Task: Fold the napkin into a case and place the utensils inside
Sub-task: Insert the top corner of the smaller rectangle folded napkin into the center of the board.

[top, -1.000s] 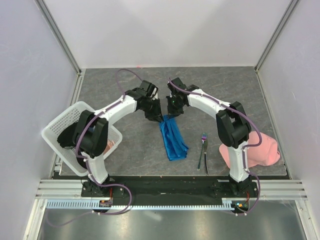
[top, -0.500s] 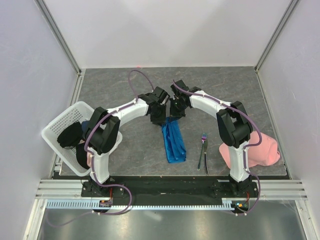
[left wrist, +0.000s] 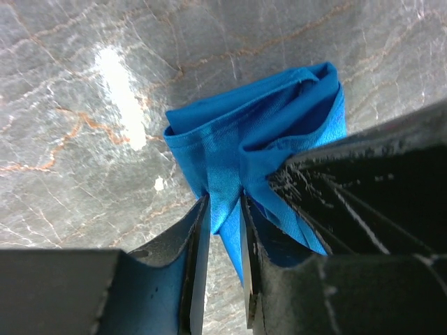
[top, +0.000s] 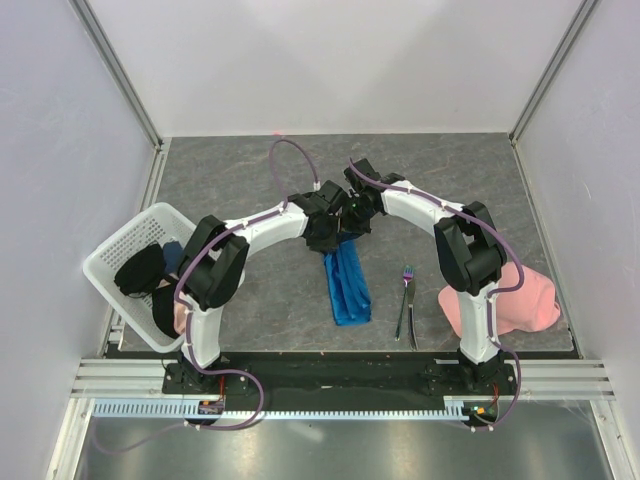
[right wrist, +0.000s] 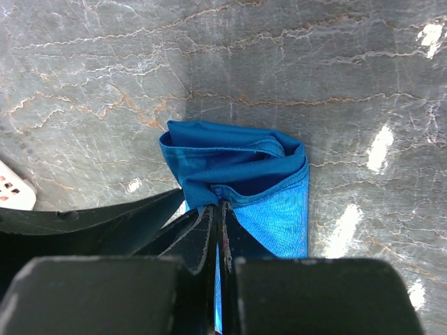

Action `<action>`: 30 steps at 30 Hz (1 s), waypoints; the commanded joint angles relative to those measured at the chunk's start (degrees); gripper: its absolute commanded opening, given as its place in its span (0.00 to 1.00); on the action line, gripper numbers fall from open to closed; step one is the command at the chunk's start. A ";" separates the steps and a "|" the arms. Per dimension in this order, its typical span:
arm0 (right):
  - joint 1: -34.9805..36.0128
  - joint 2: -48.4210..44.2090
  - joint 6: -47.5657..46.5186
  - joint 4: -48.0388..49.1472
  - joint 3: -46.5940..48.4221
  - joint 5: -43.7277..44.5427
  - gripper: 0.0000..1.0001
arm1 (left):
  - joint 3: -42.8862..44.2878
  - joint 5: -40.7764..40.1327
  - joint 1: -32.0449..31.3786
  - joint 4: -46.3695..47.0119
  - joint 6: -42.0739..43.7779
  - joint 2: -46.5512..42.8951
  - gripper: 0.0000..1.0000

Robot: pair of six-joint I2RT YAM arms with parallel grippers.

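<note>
The blue napkin (top: pixel 348 285) lies mid-table as a narrow layered strip, its far end lifted. My left gripper (top: pixel 330 235) and right gripper (top: pixel 350 222) meet at that far end, almost touching. In the left wrist view a bunched fold of napkin (left wrist: pixel 258 132) runs between the tips of the left gripper (left wrist: pixel 223 202), whose jaws keep a narrow gap. In the right wrist view the right gripper (right wrist: pixel 216 204) is shut tight on the edge of the napkin (right wrist: pixel 237 164). The fork (top: pixel 404 300) and knife (top: pixel 412 325) lie side by side to the napkin's right.
A white basket (top: pixel 105 255) holding dark items sits tilted at the left edge by the left arm. A pale pink cloth (top: pixel 520 300) is heaped at the right, beside the right arm's base. White walls enclose the grey stone-patterned table.
My left arm has lowered its gripper, still beside the right one. The napkin has drawn in from a ragged, wider shape to a narrower strip. The right arm has hardly moved.
</note>
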 commanded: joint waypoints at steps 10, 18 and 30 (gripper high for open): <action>0.11 -4.08 0.64 1.22 -2.60 -0.68 0.00 | 3.61 0.33 1.00 0.55 -0.33 0.33 0.02; 1.25 -4.52 0.64 2.36 -4.98 -2.00 0.00 | 3.44 6.21 3.20 0.64 -2.35 -0.64 0.02; 2.83 -3.12 1.16 2.72 -6.12 -0.34 0.00 | 1.07 11.06 3.99 2.84 -2.62 -3.80 0.02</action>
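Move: The napkin's upper left edge sits between the left hand's half-open fingers, about 1 cm below the hand point. The right fingertips, shut on the top corner, are some 4 cm to the left hand's right and 2 cm farther out. From the right hand, the middle of the folded napkin lies about 9 cm back, straight behind and 4 cm down; the fork lies roughly 14 cm back and 12 cm right, with the knife 2 cm beyond to the right. The left hand shuts its part-open fingers almost fully on the napkin's upper left edge and pinches it, edging about 1 cm forward and slightly up, with a small tilt of the wrist. Once the left has closed, the right hand keeps its hold on the top corner and draws it about 3 cm back towards the napkin's middle, sinking a good 1 cm, its wrist almost unturned. ##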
